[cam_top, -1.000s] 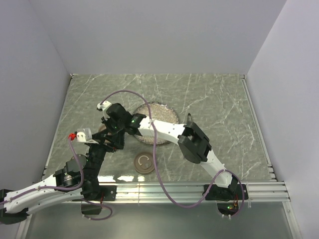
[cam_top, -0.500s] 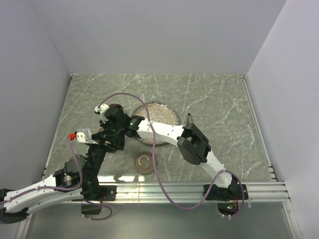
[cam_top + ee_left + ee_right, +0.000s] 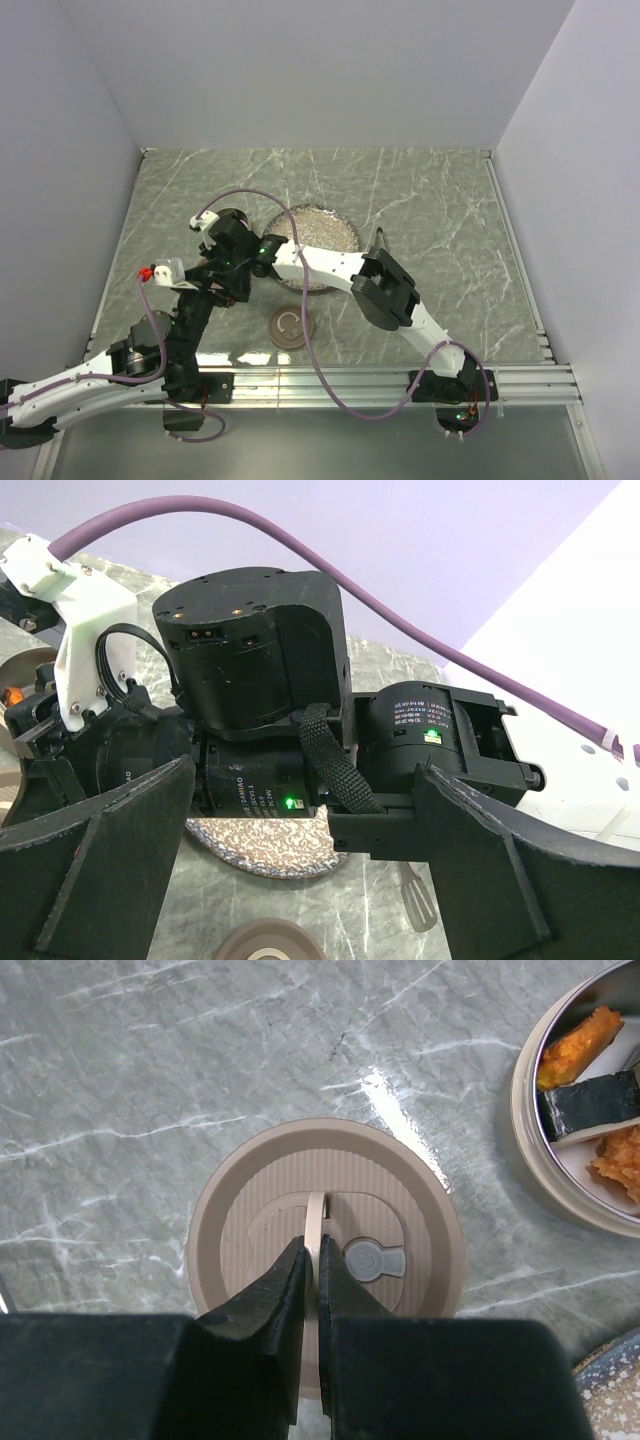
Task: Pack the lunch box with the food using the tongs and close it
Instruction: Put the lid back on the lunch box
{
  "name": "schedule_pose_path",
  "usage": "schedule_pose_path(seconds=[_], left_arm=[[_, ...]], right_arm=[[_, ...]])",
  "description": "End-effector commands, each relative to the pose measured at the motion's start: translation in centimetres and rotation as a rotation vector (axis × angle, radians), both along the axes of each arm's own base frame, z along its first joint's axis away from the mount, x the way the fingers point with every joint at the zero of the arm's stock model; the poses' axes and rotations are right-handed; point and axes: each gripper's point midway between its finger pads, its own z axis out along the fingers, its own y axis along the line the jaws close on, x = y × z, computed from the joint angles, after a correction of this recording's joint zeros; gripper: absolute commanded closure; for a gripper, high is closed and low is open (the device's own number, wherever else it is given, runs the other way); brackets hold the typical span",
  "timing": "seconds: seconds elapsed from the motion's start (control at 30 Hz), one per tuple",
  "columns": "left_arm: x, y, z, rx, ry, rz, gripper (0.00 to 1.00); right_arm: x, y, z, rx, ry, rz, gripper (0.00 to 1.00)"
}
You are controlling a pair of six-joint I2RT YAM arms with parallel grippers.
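Note:
In the right wrist view my right gripper (image 3: 312,1250) is shut on the thin upright handle of a round beige lid (image 3: 400,1210) with a grey valve. I cannot tell whether the lid touches the table. Beside it, at the right edge, stands the round lunch box (image 3: 545,1175) holding food: an orange piece (image 3: 578,1048), a dark piece (image 3: 590,1105) and an orange crumbly piece (image 3: 620,1165). From above, the right arm's wrist (image 3: 228,240) hides the box and lid. My left gripper (image 3: 300,880) is open and empty just in front of that wrist. The tongs lie right of the plate.
The speckled grey plate (image 3: 320,230) sits mid-table, partly under the right forearm. A brown round disc with a pale ring mark (image 3: 290,327) lies near the front edge. Both arms crowd the left half of the table, and a purple cable loops over them.
The right wrist has shifted a little to the left with the lid in its grip. The left arm has not moved.

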Motion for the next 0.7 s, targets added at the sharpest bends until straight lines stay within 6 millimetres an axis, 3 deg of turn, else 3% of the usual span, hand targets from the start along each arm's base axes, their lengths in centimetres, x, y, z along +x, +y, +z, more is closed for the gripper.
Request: schedule_pose_path(seconds=[0.0,0.23,0.27,0.3,0.37,0.43,0.47,0.53,0.57,0.63,0.67], left_arm=[[0.0,-0.2,0.5,-0.002,-0.009,-0.005,0.02],[0.1,-0.3,0.5,0.003,-0.006,-0.002,0.02],[0.1,-0.3,0.4,0.005,-0.005,-0.004,0.02],[0.1,-0.3,0.5,0.002,-0.007,-0.004,0.02],[0.1,-0.3,0.5,0.002,-0.007,-0.004,0.02],[0.1,-0.3,0.5,0.003,-0.007,-0.005,0.02],[0.1,-0.3,0.5,0.003,-0.007,-0.004,0.02],[0.1,-0.3,0.5,0.004,-0.01,-0.006,0.02],[0.1,-0.4,0.6,0.004,-0.011,-0.007,0.02],[0.1,-0.4,0.6,0.004,-0.014,-0.01,0.02],[0.1,-0.4,0.6,0.004,-0.016,-0.01,0.02]], right_arm=[[-3.6,1.8,-2.1,-0.029,0.001,0.064,1.0],[-3.8,1.7,-1.1,0.001,-0.007,0.066,0.96],[-3.9,1.4,-1.2,-0.002,-0.005,0.067,0.89],[-3.9,1.6,0.0,0.029,-0.019,0.072,0.84],[-4.2,1.3,0.3,0.044,-0.025,0.085,0.65],[-4.1,1.5,2.3,0.089,-0.053,0.091,0.52],[-4.2,1.2,2.2,0.089,-0.058,0.09,0.48],[-3.9,1.2,4.4,0.141,-0.091,0.085,0.46],[-4.2,0.6,3.9,0.131,-0.088,0.084,0.45],[-3.9,0.5,6.7,0.205,-0.13,0.071,0.44],[-4.1,-0.2,6.1,0.195,-0.131,0.065,0.44]])
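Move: The lid lies right under the right fingertips, its handle pinched between them, over the near box about 4 cm below. The open box with the pumpkin stands some 14 cm ahead and 2 cm right of this hand. The plate is about 9 cm ahead and 23 cm right, the spare lid some 11 cm back and 18 cm right, both about 7 cm lower. From the idle left hand the lid lies roughly 10 cm ahead, 7 cm left and 17 cm below. The lid's handle is held still at first, then let go: the right fingers open from nearly shut to about half wide. As they part, the hand eases back towards its base by some 3.5 cm at almost the same height, away from the open box, with the wrist turning only slightly. The finger on the far side ends close beside the handle. ##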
